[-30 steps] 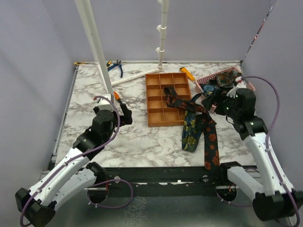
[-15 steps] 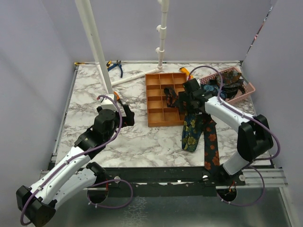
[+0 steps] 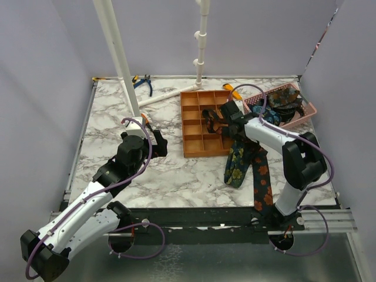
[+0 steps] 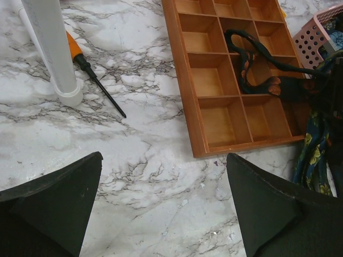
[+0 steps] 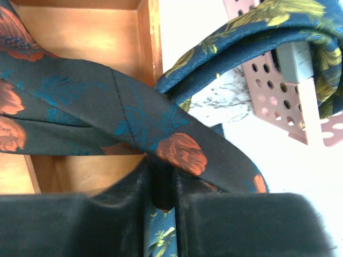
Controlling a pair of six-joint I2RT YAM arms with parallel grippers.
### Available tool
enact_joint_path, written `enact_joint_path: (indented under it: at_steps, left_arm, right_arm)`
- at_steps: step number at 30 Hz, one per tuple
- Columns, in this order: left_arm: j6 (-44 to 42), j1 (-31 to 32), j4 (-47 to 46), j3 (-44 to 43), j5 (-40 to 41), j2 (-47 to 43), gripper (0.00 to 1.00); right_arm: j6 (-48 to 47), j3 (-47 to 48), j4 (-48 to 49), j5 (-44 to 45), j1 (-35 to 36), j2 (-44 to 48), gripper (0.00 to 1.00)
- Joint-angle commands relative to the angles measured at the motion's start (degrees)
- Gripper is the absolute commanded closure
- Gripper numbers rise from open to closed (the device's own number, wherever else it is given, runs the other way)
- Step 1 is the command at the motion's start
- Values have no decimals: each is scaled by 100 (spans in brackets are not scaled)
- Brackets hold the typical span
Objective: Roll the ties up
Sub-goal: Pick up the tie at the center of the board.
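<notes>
A dark tie with orange-red flowers [image 3: 262,176] runs from the orange tray [image 3: 194,126] down toward the table's front edge. Beside it lies a navy tie with yellow print [image 3: 238,161]. My right gripper [image 3: 230,120] is at the tray's right edge, shut on the orange-red tie [image 5: 134,128]. In the right wrist view that fabric is pinched between the right gripper's [image 5: 163,187] nearly closed fingers. The navy tie [image 5: 257,27] arches above. The left gripper [image 3: 157,143] hovers left of the tray; in its wrist view the left gripper [image 4: 163,160] is open and holds nothing.
A pink basket [image 3: 294,108] with more dark fabric stands at the back right. A white post [image 4: 53,48] and an orange-handled screwdriver [image 4: 91,69] stand left of the tray [image 4: 185,80]. Blue-handled pliers [image 3: 144,84] lie at the back.
My right arm swung left from the pink basket to the tray's right edge, and its jaws closed on the orange-red tie. The left arm stayed in place, open.
</notes>
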State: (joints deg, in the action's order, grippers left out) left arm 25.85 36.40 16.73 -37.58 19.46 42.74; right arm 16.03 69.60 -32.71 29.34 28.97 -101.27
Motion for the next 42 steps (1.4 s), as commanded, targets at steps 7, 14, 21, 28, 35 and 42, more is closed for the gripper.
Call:
enact_joint_path:
  at_steps: [7, 14, 21, 28, 35, 42]
  left_arm:
    - [-36, 16, -74, 43, -64, -86, 1]
    - [-27, 16, -94, 15, -72, -45, 1]
    - [4, 16, -406, 106, -442, -395, 1]
    - [453, 16, -2021, 412, -3046, -669, 1]
    - [1262, 690, -3260, 838, -3839, -151, 1]
    - [243, 3253, -3480, 962, -1006, 269, 1]
  right_arm:
    - [86, 186, -90, -318, 12, 2094, 99]
    - [-157, -42, 264, -3027, 12, 4178, 100]
    - [113, -254, 861, -5397, 12, 5240, 100]
    - [996, -608, 1737, -5962, 12, 5403, 100]
    - [1798, -1059, 1831, -4361, 12, 5293, 100]
    - [2509, -1227, 1568, -3435, 12, 5210, 100]
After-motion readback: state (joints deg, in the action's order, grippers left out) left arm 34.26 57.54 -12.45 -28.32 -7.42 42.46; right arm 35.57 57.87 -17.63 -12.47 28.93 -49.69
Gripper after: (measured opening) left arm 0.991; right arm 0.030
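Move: The dark tie with orange flowers lies between the right hand's closing fingers, at the board's right edge. From there the board's middle is about 10 cm left and 3 cm ahead; the blue tie's loose end lies some 10 cm back and 1 cm left; the pink basket is roughly 14 cm right and 9 cm ahead. From the left hand, the dark tie's gripped part is about 27 cm right, 10 cm ahead and 14 cm lower. Right pinches the ties, lifts them about 27 cm and back; open left swings 20 cm right-back towards them. ##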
